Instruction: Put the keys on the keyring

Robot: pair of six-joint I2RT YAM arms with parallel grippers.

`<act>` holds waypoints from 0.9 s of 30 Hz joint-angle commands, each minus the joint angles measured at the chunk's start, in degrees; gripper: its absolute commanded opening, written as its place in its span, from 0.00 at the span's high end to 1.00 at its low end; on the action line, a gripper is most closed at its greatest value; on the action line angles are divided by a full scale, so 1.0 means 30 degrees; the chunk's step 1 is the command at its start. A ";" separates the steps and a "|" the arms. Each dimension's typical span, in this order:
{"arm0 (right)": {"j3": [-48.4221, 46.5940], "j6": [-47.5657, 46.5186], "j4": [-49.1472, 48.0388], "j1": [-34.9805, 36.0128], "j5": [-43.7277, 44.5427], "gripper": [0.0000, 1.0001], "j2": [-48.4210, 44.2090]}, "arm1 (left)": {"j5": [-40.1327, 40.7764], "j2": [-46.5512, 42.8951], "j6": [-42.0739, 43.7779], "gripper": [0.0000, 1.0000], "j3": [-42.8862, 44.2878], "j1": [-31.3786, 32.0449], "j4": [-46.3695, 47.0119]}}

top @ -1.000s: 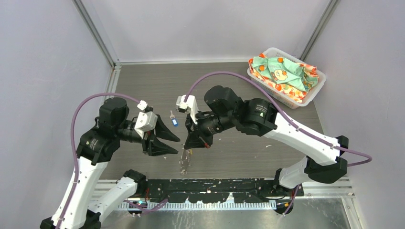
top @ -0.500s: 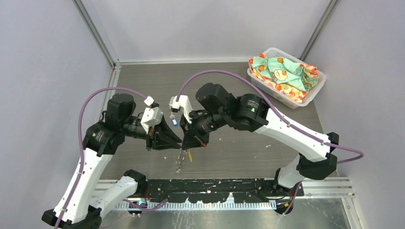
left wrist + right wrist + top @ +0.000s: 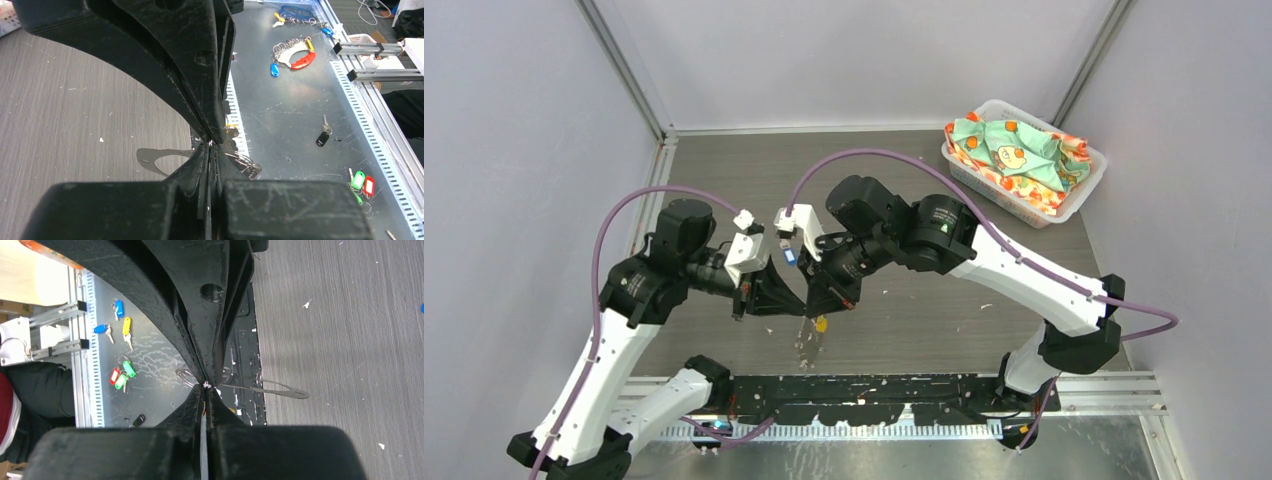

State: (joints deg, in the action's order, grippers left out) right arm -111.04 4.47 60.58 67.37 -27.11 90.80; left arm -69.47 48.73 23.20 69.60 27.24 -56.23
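The keyring (image 3: 805, 345) hangs as a thin speckled loop just above the table's near edge, pinched from both sides. My left gripper (image 3: 798, 305) is shut on its top, fingertips pressed together (image 3: 212, 143), with the ring's coils (image 3: 247, 166) showing just past them. Tip to tip with it, my right gripper (image 3: 820, 305) is also shut on the ring (image 3: 206, 385), and a wire arc of the keyring (image 3: 184, 376) sticks out beside it. The yellow-headed key (image 3: 821, 323) dangles under the right tips (image 3: 231, 131). The blue-headed key (image 3: 789, 256) lies on the table behind the grippers.
A white basket (image 3: 1092, 185) of patterned cloth stands at the back right. A black rail (image 3: 874, 385) runs along the near table edge. Beyond that edge, a lower metal surface holds spare tagged keys (image 3: 362, 184) (image 3: 120, 379).
My left gripper has moved right up to the right gripper's tips and gone from open to shut. The right arm shifted slightly left with the hanging ring.
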 commanded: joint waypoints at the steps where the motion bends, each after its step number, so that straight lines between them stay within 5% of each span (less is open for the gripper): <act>1: 0.1005 0.0717 -0.3561 -0.0062 -0.0095 0.90 -0.1680 | 0.0329 -0.0405 -0.0798 1.00 0.0229 0.0118 0.0920; 4: 0.3476 0.1509 -0.6082 -0.0322 0.0485 0.73 -0.3505 | -0.0003 -0.1020 -0.4147 1.00 -0.0445 0.0118 0.4171; 10: 0.7994 0.2869 -1.0512 -0.0677 0.1366 0.62 -0.6981 | -0.0004 -0.2819 -1.2727 1.00 -0.3418 0.0088 1.3957; 20: 1.0748 0.2746 -1.4747 -0.0742 0.2355 0.54 -0.9319 | 0.0291 -0.2743 -1.4287 1.00 -0.3309 0.0088 1.5459; 27: 1.0301 0.2309 -1.5275 -0.0747 0.1250 0.60 -0.8265 | 0.0502 -0.2875 -1.4599 1.00 -0.3159 0.0088 1.5776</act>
State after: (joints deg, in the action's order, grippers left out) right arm -79.15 12.29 19.31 65.39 -21.96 64.90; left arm -68.55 40.77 -18.26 58.87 27.33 -13.45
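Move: My two sets of fingertips meet on the keyring's wire loop, so it lies right at both hand points. From each hand, the yellow key hangs about 1 cm back, 2 cm right and 4 cm lower, while the keyring plate sits roughly 3 cm back and 5 cm below. The blue key lies on the table some 25 cm ahead, 8 cm left and 33 cm below my left hand. I keep the wire loop pinched in my shut left fingers and carry it up about 5 cm and slightly right, tipping those fingers up towards level. My right hand opens to nearly half and lets go, backs off right while rising about 7 cm and levelling its fingers some 30 degrees, then eases back left towards my left fingertips, jaws still apart. ##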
